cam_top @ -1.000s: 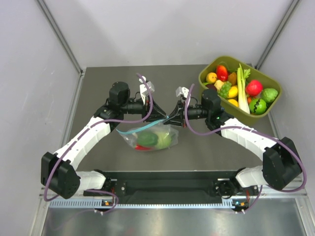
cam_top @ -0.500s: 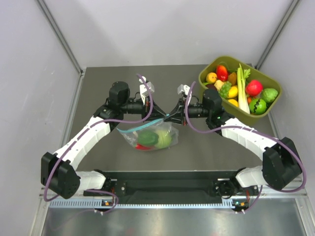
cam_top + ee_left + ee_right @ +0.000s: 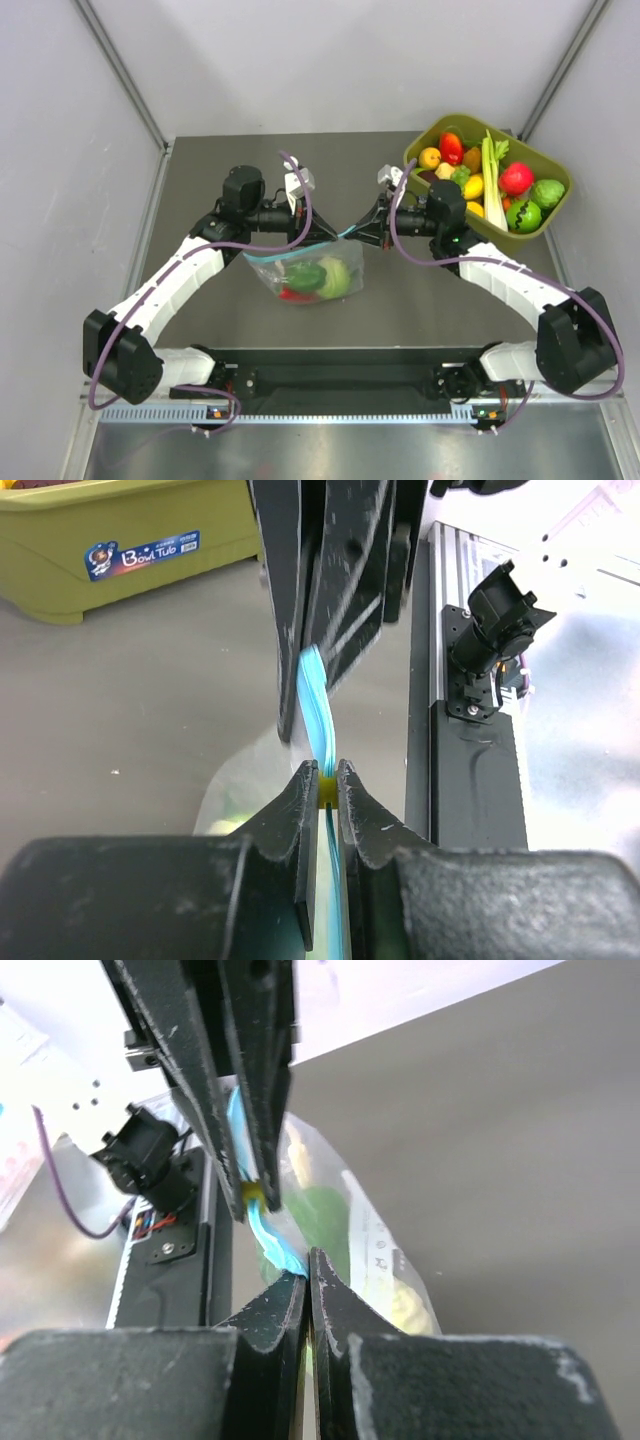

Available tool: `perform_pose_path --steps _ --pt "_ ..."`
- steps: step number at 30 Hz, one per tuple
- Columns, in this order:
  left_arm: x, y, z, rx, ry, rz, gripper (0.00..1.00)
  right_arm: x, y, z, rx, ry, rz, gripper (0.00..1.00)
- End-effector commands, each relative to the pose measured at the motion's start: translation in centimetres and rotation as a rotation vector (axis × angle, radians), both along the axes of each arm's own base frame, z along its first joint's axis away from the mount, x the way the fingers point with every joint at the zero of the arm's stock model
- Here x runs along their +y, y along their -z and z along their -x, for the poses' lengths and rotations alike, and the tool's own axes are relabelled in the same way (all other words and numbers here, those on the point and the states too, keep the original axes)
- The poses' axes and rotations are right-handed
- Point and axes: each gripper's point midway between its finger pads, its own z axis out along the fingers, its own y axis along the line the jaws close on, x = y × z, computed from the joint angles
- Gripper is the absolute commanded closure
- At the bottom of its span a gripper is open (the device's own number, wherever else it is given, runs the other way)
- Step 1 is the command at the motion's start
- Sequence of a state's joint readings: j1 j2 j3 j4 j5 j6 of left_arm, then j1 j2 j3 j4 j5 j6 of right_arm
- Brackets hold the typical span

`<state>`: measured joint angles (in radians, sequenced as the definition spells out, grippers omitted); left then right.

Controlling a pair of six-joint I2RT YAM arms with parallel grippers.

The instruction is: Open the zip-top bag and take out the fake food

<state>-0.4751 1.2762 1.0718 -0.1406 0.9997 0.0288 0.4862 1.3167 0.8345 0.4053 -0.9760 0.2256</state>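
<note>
The zip-top bag (image 3: 312,278) hangs between both grippers over the table's middle, its teal zip strip (image 3: 300,247) pulled taut. Inside show a pale green cabbage (image 3: 336,277), a dark green pepper (image 3: 304,277) and a red chili (image 3: 289,296). My left gripper (image 3: 322,236) is shut on the strip at its yellow slider (image 3: 327,789); in the left wrist view the gripper (image 3: 328,778) pinches it. My right gripper (image 3: 362,230) is shut on the strip's end; in the right wrist view the gripper (image 3: 308,1278) holds the teal strip (image 3: 272,1245), with the bag (image 3: 380,1260) behind.
An olive-green tub (image 3: 548,222) of toy fruit and vegetables stands at the back right, close behind the right arm; it also shows in the left wrist view (image 3: 120,555). A black rail (image 3: 340,380) runs along the near edge. Grey walls close in both sides.
My right gripper has pulled to the right and back, towards the tub, with the strip's end. The strip has stretched tauter and the bag has swung slightly right. The left gripper has held still.
</note>
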Motion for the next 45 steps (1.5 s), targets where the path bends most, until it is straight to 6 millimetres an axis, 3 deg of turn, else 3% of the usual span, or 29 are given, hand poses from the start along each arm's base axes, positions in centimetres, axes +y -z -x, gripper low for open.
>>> perform_pose_path --steps 1,19,31,37,41,45 --pt "-0.2 -1.2 0.8 -0.021 0.043 0.010 1.00 -1.7 -3.4 -1.7 -0.121 0.094 -0.063 1.00" --pt "0.0 -1.1 0.7 -0.025 0.031 -0.001 1.00 -7.0 -4.0 -8.0 -0.094 0.400 -0.079 1.00" --pt "0.1 -1.2 0.8 -0.032 0.026 -0.007 1.00 -9.3 -3.5 -15.8 -0.033 0.567 -0.092 1.00" --pt "0.2 -1.2 0.8 -0.036 0.023 -0.010 1.00 -10.6 -4.1 -18.2 -0.033 0.633 -0.128 1.00" --pt "0.3 -1.4 0.7 -0.045 0.015 -0.010 1.00 -10.4 -4.5 -19.2 -0.023 0.617 -0.136 1.00" --pt "0.4 -1.4 0.4 -0.053 -0.004 -0.018 1.00 -10.1 -4.5 -17.8 -0.022 0.579 -0.138 1.00"
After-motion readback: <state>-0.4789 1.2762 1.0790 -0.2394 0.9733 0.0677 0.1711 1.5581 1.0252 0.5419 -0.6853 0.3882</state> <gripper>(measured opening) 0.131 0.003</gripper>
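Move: The left fingers hold the yellow slider on the bag's blue zip; the zip's far left corner lies some 21 cm to that hand's left and 4 cm back. The right fingers pinch the zip strip's free end, with the slider about 4 cm to their left and 1 cm back. From the right hand, the cabbage in the bag hangs roughly 4 cm left, 6 cm back and 14 cm below, and the green tub stands about 36 cm right, 22 cm ahead and 14 cm below. Starting with the strip's end pinched, the right hand draws it away from the slider, first forward and right in equal measure, then mostly forward and again forward and right, some 18 cm forward and 10 cm right in all, towards the green tub while turning about 35 degrees clockwise; its fingers stay shut and end up empty, clear of the bag. The left hand keeps its pinch on the slider as the counter-hold and stays nearly in place, sinking only about 1 cm. ##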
